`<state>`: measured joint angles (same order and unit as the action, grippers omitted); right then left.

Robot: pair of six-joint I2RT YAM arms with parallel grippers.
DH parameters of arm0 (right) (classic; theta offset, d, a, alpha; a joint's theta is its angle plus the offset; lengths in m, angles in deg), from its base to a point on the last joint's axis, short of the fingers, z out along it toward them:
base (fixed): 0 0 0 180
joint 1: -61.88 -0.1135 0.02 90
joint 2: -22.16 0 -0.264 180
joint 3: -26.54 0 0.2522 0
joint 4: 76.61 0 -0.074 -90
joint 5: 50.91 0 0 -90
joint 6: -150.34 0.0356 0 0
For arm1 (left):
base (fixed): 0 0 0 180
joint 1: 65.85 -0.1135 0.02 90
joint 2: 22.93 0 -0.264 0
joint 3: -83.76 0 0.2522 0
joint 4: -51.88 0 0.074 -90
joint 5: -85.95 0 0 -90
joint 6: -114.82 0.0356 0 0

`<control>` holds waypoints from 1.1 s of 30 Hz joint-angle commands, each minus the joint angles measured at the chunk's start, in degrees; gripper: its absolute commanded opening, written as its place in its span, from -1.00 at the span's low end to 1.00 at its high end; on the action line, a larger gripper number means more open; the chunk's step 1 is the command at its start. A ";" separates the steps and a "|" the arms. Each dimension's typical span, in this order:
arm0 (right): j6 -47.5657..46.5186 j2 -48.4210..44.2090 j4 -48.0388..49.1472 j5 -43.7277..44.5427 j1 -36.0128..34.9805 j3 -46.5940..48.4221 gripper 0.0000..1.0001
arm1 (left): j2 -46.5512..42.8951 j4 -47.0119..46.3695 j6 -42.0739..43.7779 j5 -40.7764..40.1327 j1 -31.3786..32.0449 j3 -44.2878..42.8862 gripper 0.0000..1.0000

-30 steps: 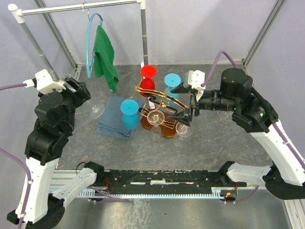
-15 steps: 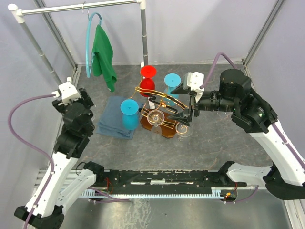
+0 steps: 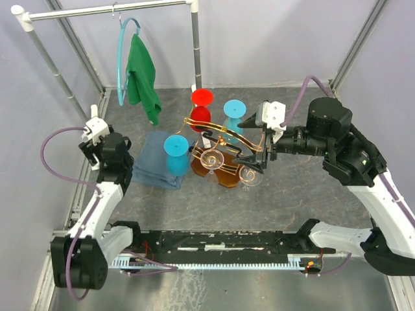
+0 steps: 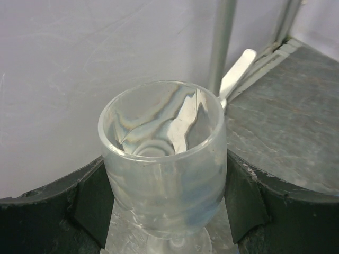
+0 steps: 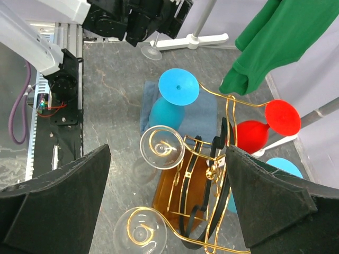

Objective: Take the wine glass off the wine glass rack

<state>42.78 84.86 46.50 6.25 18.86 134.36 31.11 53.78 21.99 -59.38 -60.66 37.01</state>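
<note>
A clear wine glass (image 4: pixel 164 169) fills the gap between my left gripper's (image 4: pixel 164 198) black fingers (image 4: pixel 85 203), which are shut on its bowl near the left wall. The right wrist view shows that glass's foot (image 5: pixel 151 51) below the left gripper (image 5: pixel 153 24). The wine glass rack (image 3: pixel 224 176), gold wire on a brown base, stands mid-table. Two clear glasses (image 3: pixel 211 159) (image 3: pixel 249 175) hang from its scroll ends. My right gripper (image 3: pixel 251 139) hovers open over the rack (image 5: pixel 175 198), above those glasses (image 5: pixel 162 147) (image 5: pixel 140 233), touching nothing.
A red glass (image 3: pixel 201 116) and two cyan glasses (image 3: pixel 176 148) (image 3: pixel 234 110) also hang on the rack. A folded blue cloth (image 3: pixel 150 165) lies left of it. A green shirt (image 3: pixel 142 71) hangs from the tall clothes rail (image 3: pixel 110 11) at the back left.
My left arm has folded down and back toward the left wall, carrying the clear glass away from the rack. My right gripper has shifted slightly right and stays open.
</note>
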 commanded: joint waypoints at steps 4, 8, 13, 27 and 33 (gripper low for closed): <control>-1.75 1.43 0.06 0.61 -0.13 2.11 0.93 | 10.76 -21.68 -0.56 -0.62 -3.89 -2.22 0.21; -1.43 2.22 0.42 0.64 -0.08 1.39 0.93 | 18.92 -27.78 0.30 -3.39 -4.56 -3.23 0.20; -1.33 2.31 0.37 1.08 -0.11 1.30 0.93 | 28.29 -36.98 1.11 -9.19 -5.39 -3.74 0.19; -0.72 3.83 0.82 0.82 -0.08 0.42 0.92 | 37.80 -46.57 2.90 -12.63 -5.85 -3.75 0.22; -0.54 4.01 1.74 1.14 -0.06 -0.30 0.92 | 39.49 -43.44 0.47 -14.71 -5.81 -4.01 0.29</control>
<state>42.03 88.92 45.45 6.82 18.86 134.14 69.44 13.63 23.28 -69.72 -66.26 35.02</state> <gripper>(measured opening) 0.961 0.789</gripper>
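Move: The left hand carries a clear wine glass upright; the bare table spot for it lies about 6 cm ahead, 4 cm left and some 20 cm below, with the stand's white foot some 13 cm ahead and 4 cm left, and the blue cloth 22 cm right, 3 cm ahead. From the empty right hand, the rack's left clear glass is about 8 cm left, 2 ahead and 22 below; the right clear glass is 3 cm right and 1 back, the near blue glass 18 left and 6 ahead. Still gripping the clear glass by its bowl, the left hand sinks about 8 cm while moving some 6 cm forward and 4 cm left towards the table by the stand's foot, turning about 15 degrees counter-clockwise, then holds there. The right hand, open and touching nothing, eases some 3 cm down, forward and left towards the rack's left clear glass. ##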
